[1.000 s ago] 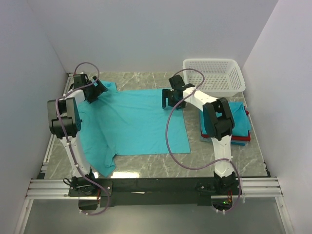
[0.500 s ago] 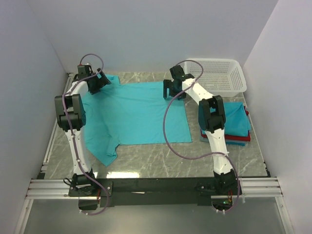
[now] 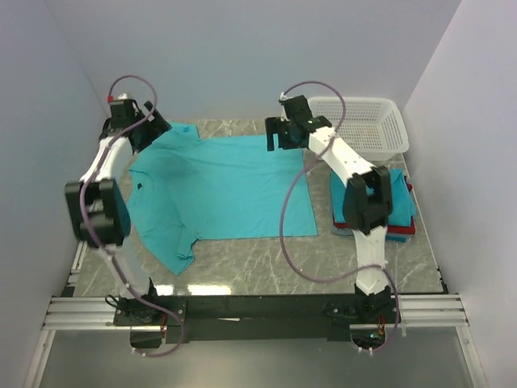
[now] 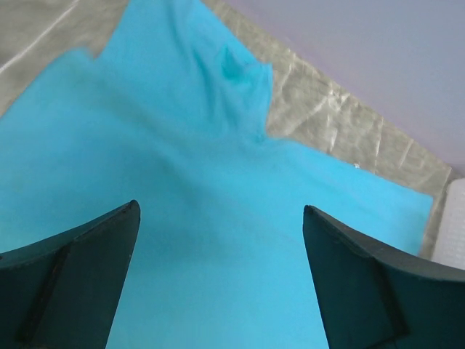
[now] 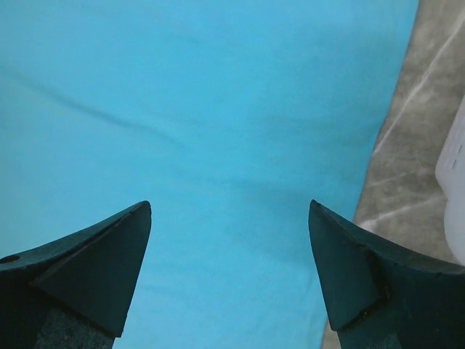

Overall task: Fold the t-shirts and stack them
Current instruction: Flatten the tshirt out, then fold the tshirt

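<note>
A teal t-shirt (image 3: 226, 190) lies spread flat on the marble table, one sleeve (image 3: 174, 257) pointing to the near left. My left gripper (image 3: 150, 135) hovers open over its far left corner, with only teal cloth (image 4: 218, 167) showing between the fingers (image 4: 73, 276). My right gripper (image 3: 283, 136) hangs open over the far right corner, above the shirt (image 5: 218, 109) near its side edge. Neither holds anything. At the right lies a stack of folded t-shirts (image 3: 401, 198), teal on top and a red one (image 3: 400, 229) in the middle, partly hidden by the right arm.
A white mesh basket (image 3: 363, 125) stands at the back right, close behind the right gripper; its side (image 5: 454, 182) shows at the edge of the right wrist view. Bare marble (image 3: 266, 263) lies in front of the shirt. Walls close in at the back and both sides.
Both arms have stretched toward the back wall, both grippers rising. The shirt's near hem lies farther back than a second ago. Both grippers stayed open.
</note>
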Motion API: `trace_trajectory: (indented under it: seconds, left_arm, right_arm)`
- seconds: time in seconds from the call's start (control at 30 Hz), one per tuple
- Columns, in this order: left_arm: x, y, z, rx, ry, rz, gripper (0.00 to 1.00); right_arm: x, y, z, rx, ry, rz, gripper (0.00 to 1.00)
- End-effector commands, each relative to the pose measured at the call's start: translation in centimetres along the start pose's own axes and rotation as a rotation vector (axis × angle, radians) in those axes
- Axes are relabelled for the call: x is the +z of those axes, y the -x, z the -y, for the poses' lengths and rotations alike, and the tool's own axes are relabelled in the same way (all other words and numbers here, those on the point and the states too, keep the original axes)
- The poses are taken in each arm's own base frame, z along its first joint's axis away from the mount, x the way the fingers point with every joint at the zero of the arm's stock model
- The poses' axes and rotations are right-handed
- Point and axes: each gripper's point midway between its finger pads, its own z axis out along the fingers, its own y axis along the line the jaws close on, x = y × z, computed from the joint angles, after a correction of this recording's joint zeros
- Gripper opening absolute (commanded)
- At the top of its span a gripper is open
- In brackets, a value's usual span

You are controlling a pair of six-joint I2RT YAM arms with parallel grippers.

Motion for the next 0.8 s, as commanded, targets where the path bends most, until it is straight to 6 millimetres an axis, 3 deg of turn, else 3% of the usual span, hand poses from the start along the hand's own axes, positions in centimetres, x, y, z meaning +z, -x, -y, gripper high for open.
trace_trajectory:
  seconds: [0.0, 0.03, 0.07, 0.1, 0.13, 0.17, 0.2, 0.23, 0.27, 0.3, 0.33, 0.37, 0.43, 0.47, 0.63, 0.77]
  left_arm:
    - [-7.6, -0.7, 0.0, -0.127, 0.095, 0.078, 0.99]
    - [-8.1, -4.8, -2.3, -0.166, 0.159, 0.013, 0.99]
    - [-10.5, -5.2, -2.1, -0.188, 0.16, 0.042, 0.99]
    - [-11.3, -7.2, -2.4, -0.224, 0.167, 0.021, 1.0]
    - [-11.8, -11.5, -4.6, -0.245, 0.217, -0.048, 0.99]
    - [-13.5, -12.3, -4.3, -0.253, 0.195, -0.032, 0.99]
    - [-14.0, -13.7, -4.8, -0.274, 0.195, -0.042, 1.0]
    - [-14.4, -17.3, -6.6, -0.296, 0.23, -0.104, 0.99]
    - [-15.3, -18.6, -6.0, -0.304, 0.182, -0.123, 0.99]
    - [-15.7, -19.9, -6.4, -0.319, 0.183, -0.142, 0.99]
    - [-16.1, -22.7, -8.0, -0.344, 0.226, -0.189, 1.0]
    - [-16.6, -23.3, -8.1, -0.354, 0.215, -0.186, 0.99]
    - [-17.0, -25.2, -9.6, -0.392, 0.258, -0.19, 0.99]
    - [-17.3, -25.2, -9.6, -0.4, 0.245, -0.175, 0.99]
    - [-17.7, -26.3, -11.4, -0.426, 0.305, -0.149, 0.99]
    - [-17.8, -25.9, -14.0, -0.403, 0.441, -0.095, 0.99]
  right_arm:
    - [-7.8, 3.7, -3.6, -0.024, 0.091, 0.212, 0.95]
    - [-10.1, 3.8, -4.6, -0.009, 0.126, 0.248, 0.95]
    - [-9.5, 1.4, -4.4, -0.001, 0.134, 0.219, 0.95]
    - [-9.9, 0.4, -4.8, 0.003, 0.154, 0.213, 0.95]
    - [-11.6, -0.1, -5.7, 0.008, 0.202, 0.227, 0.95]
    - [-10.8, -3.2, -6.5, -0.005, 0.221, 0.178, 0.95]
    - [-11.1, -4.5, -7.0, -0.011, 0.237, 0.166, 0.95]
    - [-12.0, -5.5, -8.4, -0.01, 0.273, 0.168, 0.95]
    - [-11.2, -8.4, -8.1, -0.002, 0.272, 0.109, 0.95]
    - [-11.1, -9.6, -8.3, 0.012, 0.278, 0.086, 0.96]
    - [-11.3, -10.7, -8.5, 0.044, 0.289, 0.069, 0.96]
    - [-10.8, -13.1, -8.7, 0.049, 0.309, 0.029, 0.96]
    - [-10.3, -15.0, -8.8, 0.082, 0.32, 0.002, 0.96]
    - [-9.8, -16.2, -8.4, 0.088, 0.308, -0.024, 0.96]
    - [-8.0, -19.6, -6.0, 0.097, 0.2, -0.104, 0.96]
    - [-6.9, -21.9, -4.4, 0.111, 0.136, -0.162, 0.96]
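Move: The left hand's target, the folded-over flap of the near-left part of the t-shirt, lies about 32 cm back from that hand, 8 cm to its right and 14 cm below; the flap's loose tip is some 8 cm nearer the base. For the right hand, the t-shirt's near edge lies about 29 cm straight back and 11 cm down, with its near-right corner 11 cm to the right along it. The stack of folded t-shirts is roughly 21 cm back and 28 cm right of the right hand. Back towards the base in a quick arc, both hands travel open over the t-shirt: the left first rises a little, then drops to the folded flap, some 31 cm back and 12 cm lower, tipping down and turning about 20 degrees counter-clockwise. The right rises more, then sinks low beside the near edge, about 23 cm back and 7 cm lower, its fingers tipping slightly further down. ##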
